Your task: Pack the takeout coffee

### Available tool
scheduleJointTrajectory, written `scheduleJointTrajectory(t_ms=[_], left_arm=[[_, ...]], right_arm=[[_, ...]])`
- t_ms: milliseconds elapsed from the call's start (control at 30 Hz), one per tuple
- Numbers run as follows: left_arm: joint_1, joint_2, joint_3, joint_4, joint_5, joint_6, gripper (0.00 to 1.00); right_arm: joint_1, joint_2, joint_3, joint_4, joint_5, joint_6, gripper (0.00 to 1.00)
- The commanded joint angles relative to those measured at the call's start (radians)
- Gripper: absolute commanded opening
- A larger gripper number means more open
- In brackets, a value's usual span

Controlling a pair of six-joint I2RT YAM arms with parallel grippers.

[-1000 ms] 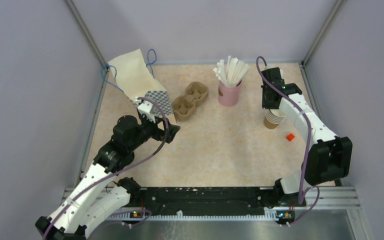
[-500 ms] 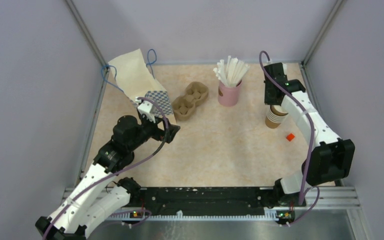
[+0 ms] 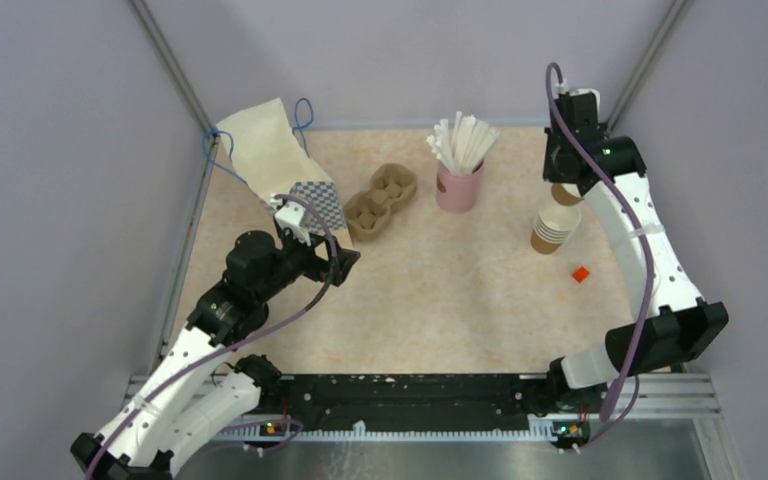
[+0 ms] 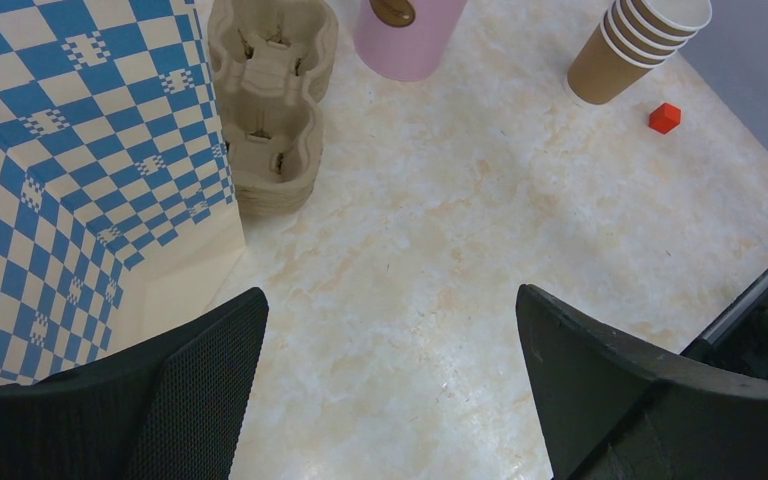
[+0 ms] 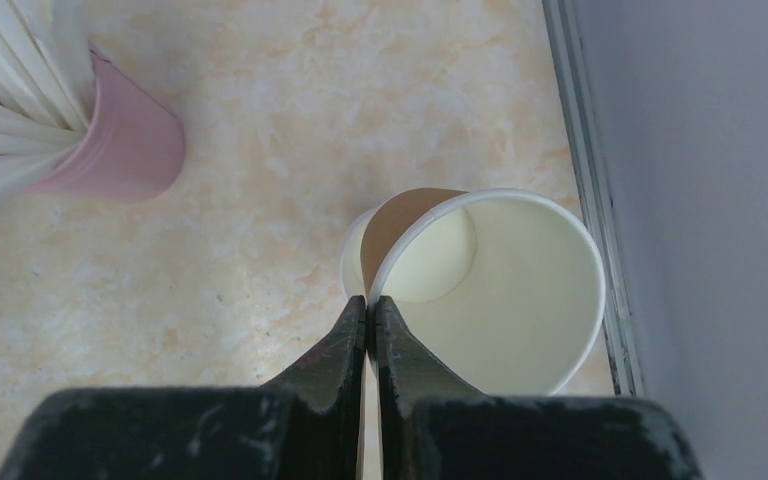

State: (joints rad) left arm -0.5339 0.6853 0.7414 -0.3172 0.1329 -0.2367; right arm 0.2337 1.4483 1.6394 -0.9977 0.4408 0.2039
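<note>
The takeout coffee cup (image 5: 505, 300), brown paper outside and white inside, hangs tilted in the air above the stack of brown paper cups (image 3: 550, 230). My right gripper (image 5: 371, 300) is shut on its near rim, one finger inside and one outside. From above, the cup (image 3: 564, 193) sits just under the right gripper (image 3: 563, 182), near the back right corner. The stack's top rim (image 5: 353, 262) peeks out below the held cup. My left gripper (image 4: 390, 320) is open over bare table with nothing between its fingers, close to the checkered bag (image 4: 60, 150).
A pink cup of white straws (image 3: 458, 185) stands at the back centre. A pulp cup carrier (image 3: 381, 200) lies left of it, beside the cream bag (image 3: 270, 160) with its blue-checked lining. A small red block (image 3: 581, 273) lies on the right. A metal rail (image 5: 585, 170) and wall bound the right side.
My right arm has risen and swung toward the back right corner, lifting one cup off the stack. The left arm has not moved.
</note>
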Motion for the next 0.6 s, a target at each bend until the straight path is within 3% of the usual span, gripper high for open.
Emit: scheduleJointTrajectory(t_ms=[0,133,267,567], left_arm=[[-0.001,-0.002,-0.008,0.023,-0.022,0.002,0.99],[-0.001,-0.002,-0.006,0.017,-0.036,0.004,0.99],[-0.001,-0.006,0.0,0.005,-0.063,0.004,0.99],[-0.001,-0.005,0.018,-0.036,-0.164,-0.009,0.99]], right_arm=[[0.044,-0.021,0.14,-0.067,-0.007,-0.025,0.0],[0.17,0.005,0.219,-0.094,-0.007,-0.028,0.0],[0.335,0.022,0.184,-0.087,-0.015,-0.001,0.0],[0.658,0.006,-0.209,0.144,-0.11,0.154,0.0]])
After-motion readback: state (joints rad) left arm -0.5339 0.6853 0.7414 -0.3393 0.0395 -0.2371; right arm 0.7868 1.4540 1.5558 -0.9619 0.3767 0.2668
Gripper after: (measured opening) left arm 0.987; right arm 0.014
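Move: The right hand already holds a paper cup by its rim, with the cup tray about 34 cm to its left, 10 cm farther out and 24 cm below. The pink straw pot stands some 17 cm left and 12 cm ahead. The remaining cup stack is nearly under it, 2 cm right and 19 cm down, and the orange cube is 8 cm back and 8 cm right, 26 cm down. From the left hand the tray lies roughly 23 cm ahead, 6 cm left, 21 cm below. The shut right fingers keep their pinch on the cup's rim and swing it about 20 cm left, away from the stack and towards the cup tray, drawing back some 7 cm. The hand first rises, then sinks to end a little lower, turning about 30 degrees counter-clockwise. The left hand, wide open and empty, just starts easing left. ##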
